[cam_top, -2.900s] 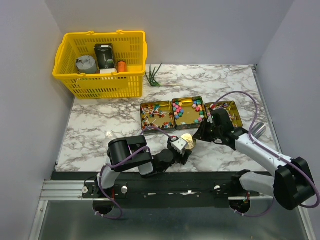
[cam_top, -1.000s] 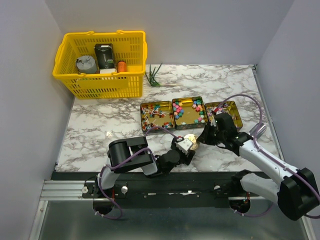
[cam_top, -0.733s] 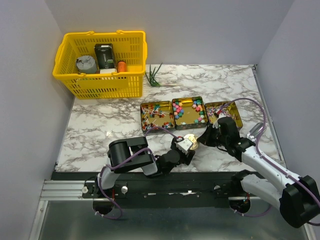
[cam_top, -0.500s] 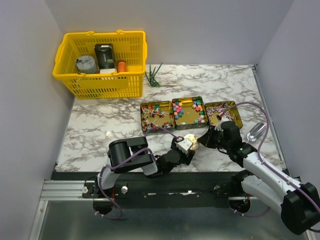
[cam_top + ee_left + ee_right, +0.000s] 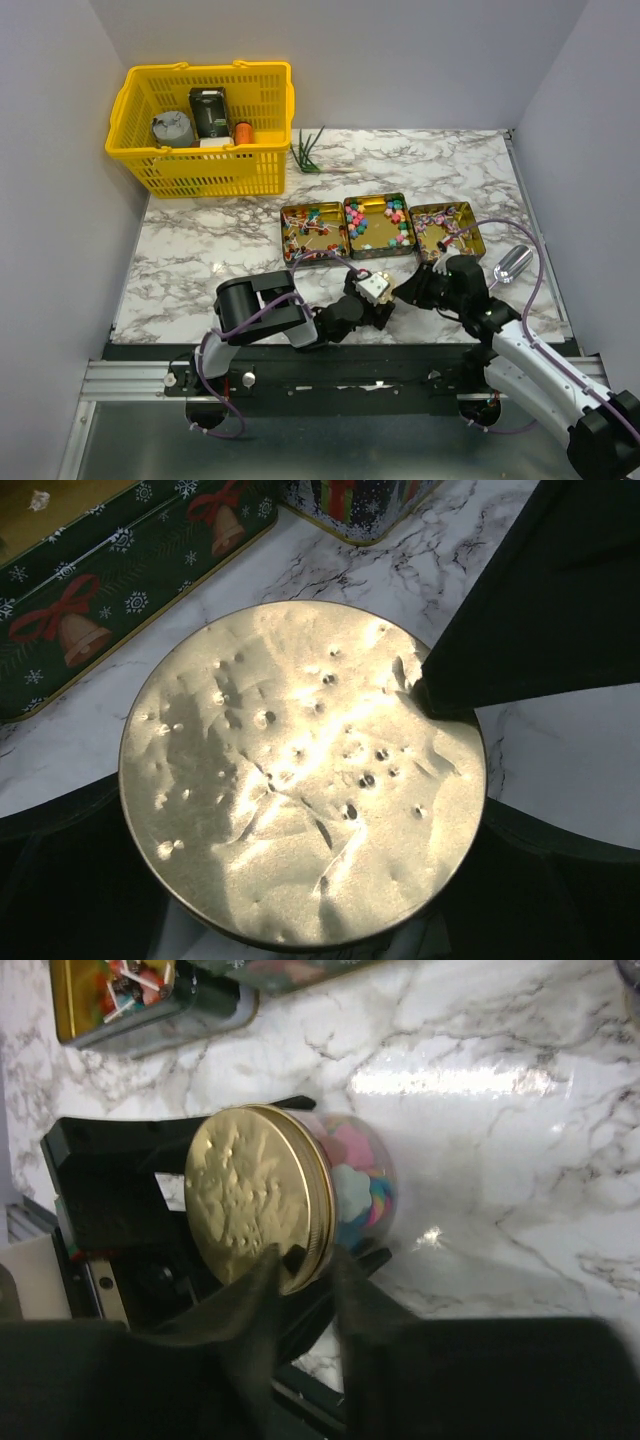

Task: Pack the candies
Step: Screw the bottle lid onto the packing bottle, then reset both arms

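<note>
Candies [image 5: 378, 224] of mixed colours lie in three gold tins in a row. More candies [image 5: 362, 1188] fill a small glass jar under a round gold lid [image 5: 255, 1195], and the jar stands at my left gripper [image 5: 378, 290]. That lid [image 5: 300, 780] fills the left wrist view. My left gripper [image 5: 320, 880] is open, its fingers spread wide on either side of the jar. My right gripper [image 5: 305, 1260] stands slightly open astride the lid's rim, one finger [image 5: 540, 590] over the lid's face and the other beside the glass. In the top view my right gripper [image 5: 405, 290] meets the left one.
A yellow basket [image 5: 210, 68] holding several items stands at the back left. A green sprig [image 5: 308, 155] lies beside it. A silver scoop [image 5: 512, 262] rests to the right of the tins. A green tin wall with bells [image 5: 100, 590] stands just beyond the jar.
My right gripper stayed at the jar's lid and shifted slightly toward me. My left gripper, with the jar, shifted slightly to the right, and less of the lid shows from above.
</note>
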Tool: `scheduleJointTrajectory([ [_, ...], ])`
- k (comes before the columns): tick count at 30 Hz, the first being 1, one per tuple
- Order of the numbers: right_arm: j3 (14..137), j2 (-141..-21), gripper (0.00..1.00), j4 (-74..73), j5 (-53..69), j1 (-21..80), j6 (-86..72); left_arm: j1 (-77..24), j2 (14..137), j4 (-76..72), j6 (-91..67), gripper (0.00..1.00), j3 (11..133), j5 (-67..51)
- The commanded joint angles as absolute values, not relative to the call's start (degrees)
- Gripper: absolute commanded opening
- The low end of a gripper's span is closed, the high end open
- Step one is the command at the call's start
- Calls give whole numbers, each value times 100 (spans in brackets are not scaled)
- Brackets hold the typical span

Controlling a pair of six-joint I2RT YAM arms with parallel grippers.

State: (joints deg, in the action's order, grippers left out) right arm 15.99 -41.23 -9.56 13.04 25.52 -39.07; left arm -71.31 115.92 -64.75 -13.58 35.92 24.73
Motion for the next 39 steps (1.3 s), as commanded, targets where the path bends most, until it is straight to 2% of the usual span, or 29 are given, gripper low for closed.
scheduleJointTrajectory([
  [1, 1775, -4140, 45, -1731, 1494, 2628, -3973, -7084, 11620, -5396, -1530, 99, 3323, 2136],
  [4, 1916, -4149, 53, -1758, 1477, 2628, -3964, -7084, 11418, -5326, -1529, 99, 3243, 2118],
  [10, 2039, -3973, 58, -1845, 1415, 2628, -4008, -7093, 10864, -5169, -1582, 99, 2927, 2109],
  [13, 2109, -3815, 61, -1924, 1319, 2637, -4061, -7093, 10504, -4364, -1757, 99, 2970, 2355],
  [20, 2346, -3499, 65, -2285, 1029, 2628, -4043, -7093, 9345, -3623, -2346, 99, 2514, 2812],
  [24, 2522, -3236, 72, -2653, 555, 2628, -3947, -7093, 8685, -2271, -2978, 99, 2610, 3356],
  [25, 2522, -3156, 78, -2776, 301, 2628, -3911, -7084, 8536, -1798, -3110, 99, 2610, 3453],
  [30, 2470, -2708, 90, -3102, -702, 2628, -3823, -6979, 7341, -240, -4235, 99, 2681, 4392],
  [32, 2461, -2593, 100, -3147, -949, 2628, -3841, -6926, 6667, 368, -4403, 99, 2681, 4491],
  [39, 2408, -2602, 100, -3226, -1292, 2628, -4069, -6671, 5037, 2617, -4877, 99, 3251, 4921],
])
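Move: The lidded packing bottle stands inside the left hand's already open fingers, its middle practically at the hand point and about 1 cm above it. From the right hand, whose fingertips are at the lid's right edge, the bottle's middle lies some 3 cm left, 1 cm ahead and 4 cm below. The gumball tin is about 14 cm straight ahead of the bottle, the lollipop tin 12 cm ahead and 14 cm left of it, and the swirl-candy tin 12 cm ahead and 14 cm right of it. The left hand, fingers staying wide open, backs off from around the bottle low over the table, sliding left and a little back, then keeps sweeping left while rising, about 19 cm left and 9 cm up in all, turning some 30 degrees counter-clockwise. The right hand comes free of the lid's edge, drawing back about 1 cm before it rises and then swings right, away from the bottle, while its nearly closed fingers spread fully open and the wrist turns a little clockwise. ##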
